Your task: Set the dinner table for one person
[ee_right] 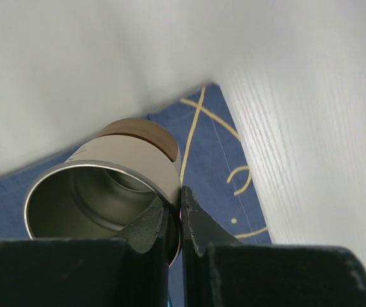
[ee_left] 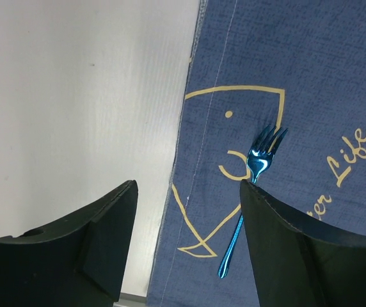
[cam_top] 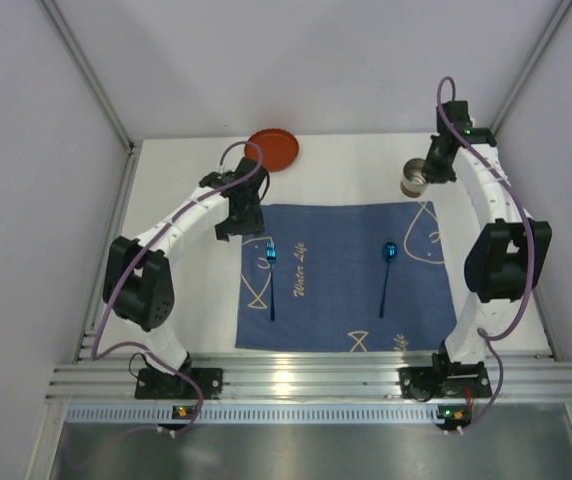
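Note:
The dinner table (cam_top: pixel 346 170) is the white tabletop. A dark blue placemat (cam_top: pixel 346 290) with fish drawings lies on it. On the mat's left part rests a shiny blue fork (cam_top: pixel 270 262) and on its right part a blue spoon (cam_top: pixel 388 262). My left gripper (cam_top: pixel 246 225) hangs open over the mat's left edge (ee_left: pixel 188 187), with the fork (ee_left: pixel 260 160) partly behind its right finger and nothing held. My right gripper (cam_top: pixel 426 172) is shut on the rim of a metal cup (cam_top: pixel 412 182) beyond the mat's far right corner. One finger is inside the cup (ee_right: pixel 106 185) and one outside (ee_right: pixel 180 208).
A red plate (cam_top: pixel 273 150) sits at the table's back edge, behind the left arm. White walls close in the table on the left, back and right. An aluminium rail with the arm bases runs along the near edge.

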`<state>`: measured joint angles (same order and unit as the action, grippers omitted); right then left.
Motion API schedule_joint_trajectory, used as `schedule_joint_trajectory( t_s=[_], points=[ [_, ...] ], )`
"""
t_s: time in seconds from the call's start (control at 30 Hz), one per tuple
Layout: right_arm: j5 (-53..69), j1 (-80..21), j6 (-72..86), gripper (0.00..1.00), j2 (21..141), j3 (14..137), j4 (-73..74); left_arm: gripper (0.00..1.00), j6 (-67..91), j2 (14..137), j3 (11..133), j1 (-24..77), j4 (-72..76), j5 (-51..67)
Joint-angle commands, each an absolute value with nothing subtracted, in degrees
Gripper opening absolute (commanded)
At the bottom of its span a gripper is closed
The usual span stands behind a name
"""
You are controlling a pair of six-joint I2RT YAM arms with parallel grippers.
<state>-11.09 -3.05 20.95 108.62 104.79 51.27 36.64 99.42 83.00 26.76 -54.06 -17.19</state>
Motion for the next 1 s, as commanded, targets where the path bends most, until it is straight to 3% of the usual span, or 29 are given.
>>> schedule_joint_trajectory(
  t_s=[0.0,0.4,0.47,0.57,0.6,0.63,0.73,0.97],
  points=[
    [-9.2,-4.7,19.8,0.00,105.6,97.2,52.5,0.70,36.0,100.6,86.6,26.5,-54.0,-16.9],
    [-5.5,-4.4,21.4,0.00,102.6,82.6,42.8,0.71,35.4,105.2,94.6,26.2,-54.2,-15.5],
    [-5.6,-4.4,21.4,0.15,101.7,82.1,42.4,0.71,35.5,106.7,96.7,25.9,-54.8,-15.5],
    [-7.4,-4.4,21.3,0.23,99.7,81.7,42.2,0.71,35.7,108.5,100.5,25.5,-55.4,-15.2],
    [-7.4,-4.5,21.4,0.33,98.9,81.7,42.3,0.71,35.7,109.0,102.3,25.3,-55.6,-15.0],
    [-7.4,-4.4,21.5,0.57,98.5,81.8,42.4,0.71,35.7,109.8,103.1,25.2,-55.8,-14.9],
    [-8.7,-4.4,21.9,0.83,96.4,82.3,43.6,0.71,35.2,111.0,105.6,24.8,-55.5,-15.6],
    [-12.2,-4.4,21.7,0.87,88.1,84.3,49.2,0.73,34.5,115.5,110.5,21.0,-52.3,-13.0]
  ],
)
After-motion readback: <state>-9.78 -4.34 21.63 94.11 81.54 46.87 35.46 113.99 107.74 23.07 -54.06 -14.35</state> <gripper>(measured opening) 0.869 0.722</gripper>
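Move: My right hand still grips the cup by its rim, the cup's middle about 4 cm left of my fingers and 4 cm below. Its spot on the blue mat lies some 8 cm back, 6 cm left and 18 cm down; the spoon's middle is about 10 cm nearer me than that spot and 4 cm farther left. From my empty left hand the plate lies roughly 32 cm ahead, 7 cm right and 11 cm below, the fork some 7 cm back and 7 cm right. I bring the cup down about 10 cm and back some 8 cm onto the mat just beyond the spoon's head, tipping my right fingers steeper, then open them, letting go of the rim, and rise about 7 cm as the wrist tilts back. Meanwhile my open left hand reaches forward about 10 cm, a little right and rising 4 cm, towards the plate. ##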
